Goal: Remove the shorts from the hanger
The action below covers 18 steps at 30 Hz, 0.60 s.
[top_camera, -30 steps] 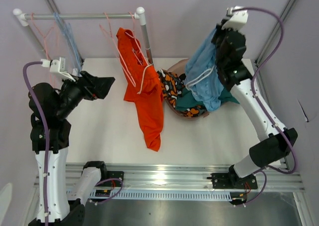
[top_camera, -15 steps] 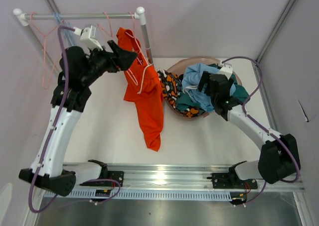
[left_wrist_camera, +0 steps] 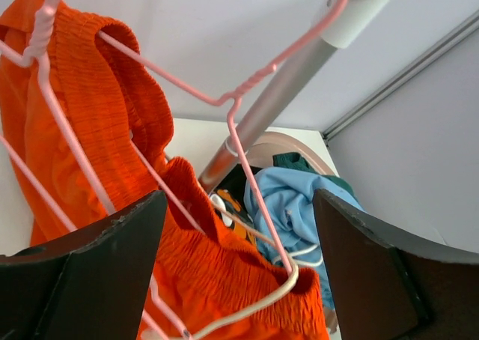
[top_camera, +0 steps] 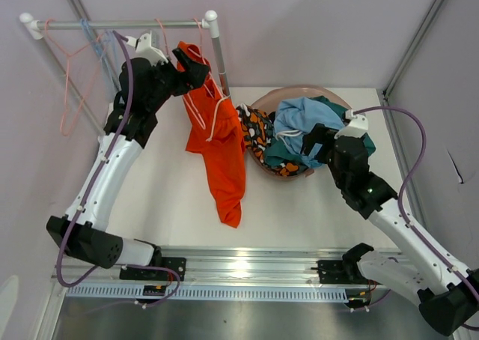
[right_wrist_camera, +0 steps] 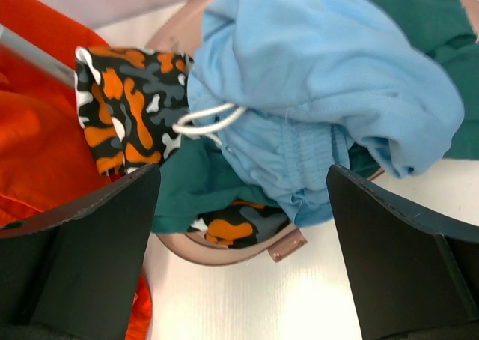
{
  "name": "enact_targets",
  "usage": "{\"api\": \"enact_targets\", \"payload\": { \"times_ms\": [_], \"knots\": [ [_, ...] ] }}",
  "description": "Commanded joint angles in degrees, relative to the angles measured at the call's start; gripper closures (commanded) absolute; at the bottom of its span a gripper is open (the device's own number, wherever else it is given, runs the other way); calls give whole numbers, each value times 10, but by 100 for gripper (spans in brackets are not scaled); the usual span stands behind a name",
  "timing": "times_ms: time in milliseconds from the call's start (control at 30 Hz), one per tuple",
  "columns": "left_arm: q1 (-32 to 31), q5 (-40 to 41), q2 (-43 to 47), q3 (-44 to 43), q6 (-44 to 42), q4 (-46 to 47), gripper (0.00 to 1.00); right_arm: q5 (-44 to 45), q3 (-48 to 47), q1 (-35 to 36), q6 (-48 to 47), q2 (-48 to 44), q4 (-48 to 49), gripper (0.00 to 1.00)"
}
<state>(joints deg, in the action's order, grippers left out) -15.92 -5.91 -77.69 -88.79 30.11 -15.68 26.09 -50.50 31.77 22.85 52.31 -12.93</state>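
Note:
Bright orange shorts point(top_camera: 224, 149) hang from a pink hanger point(left_wrist_camera: 251, 83) on the rail point(top_camera: 127, 24), their lower end draped on the table. My left gripper point(top_camera: 196, 70) is open at their top. In the left wrist view the elastic waistband point(left_wrist_camera: 112, 115) and the hanger wire lie between the fingers of the left gripper point(left_wrist_camera: 238, 205), untouched by the pads. The right gripper point(top_camera: 314, 141) is open and empty, just in front of the bowl point(top_camera: 292, 91). The right gripper point(right_wrist_camera: 243, 175) faces light blue shorts point(right_wrist_camera: 322, 78), teal shorts point(right_wrist_camera: 194, 186) and patterned shorts point(right_wrist_camera: 123, 108) heaped in the bowl.
The rail's white post point(top_camera: 218, 55) stands just behind the orange shorts. Empty pink point(top_camera: 71, 70) and blue point(top_camera: 105, 63) hangers dangle at the rail's left end. The patterned shorts point(top_camera: 257, 126) spill over the bowl's left rim. Walls close in on both sides.
My right gripper opened, dropped the light blue shorts into the bowl and pulled back toward its base. The left arm swung forward and right, bringing its jaws around the orange waistband.

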Motion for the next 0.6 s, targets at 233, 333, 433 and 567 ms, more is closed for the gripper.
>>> {"api": "enact_targets", "payload": {
  "times_ms": [233,333,433,567],
  "knots": [
    [-7,-4,-54,-26,48,86,22,2,-27,51,9,17,-42,1],
    [-7,-6,-69,-32,54,94,36,7,-32,58,8,13,-48,1],
    [-7,-11,-86,-43,57,95,44,14,-36,65,5,4,-54,0],
    [-7,-24,-94,-50,62,109,70,16,-42,73,2,-9,-61,1]
  ]
}}
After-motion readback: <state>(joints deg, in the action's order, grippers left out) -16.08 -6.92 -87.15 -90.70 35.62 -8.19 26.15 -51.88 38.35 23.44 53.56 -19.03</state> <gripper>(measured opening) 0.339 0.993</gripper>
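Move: The bare stretch of the right-hand pink hanger's wire just under its neck lies some 6 cm ahead of the left hand, 3 cm right and about 1 cm lower. The orange shorts' waistband droops about 6 cm ahead, level sideways and 6 cm below. The neighbouring pink hanger is roughly 3 cm ahead and 5 cm left, 2 cm lower. From the right hand, the wire is about 14 cm ahead, 26 cm left and 12 cm higher. Around the right-hand pink hanger's wire, just below its neck, the left fingers close from nearly wide open to about a third, without a clear grip showing yet; the hand reaches some 5 cm forward to it, easing right and down. The empty right hand, still wide open, shifts about 3 cm left and slightly back and down in front of the tub. ##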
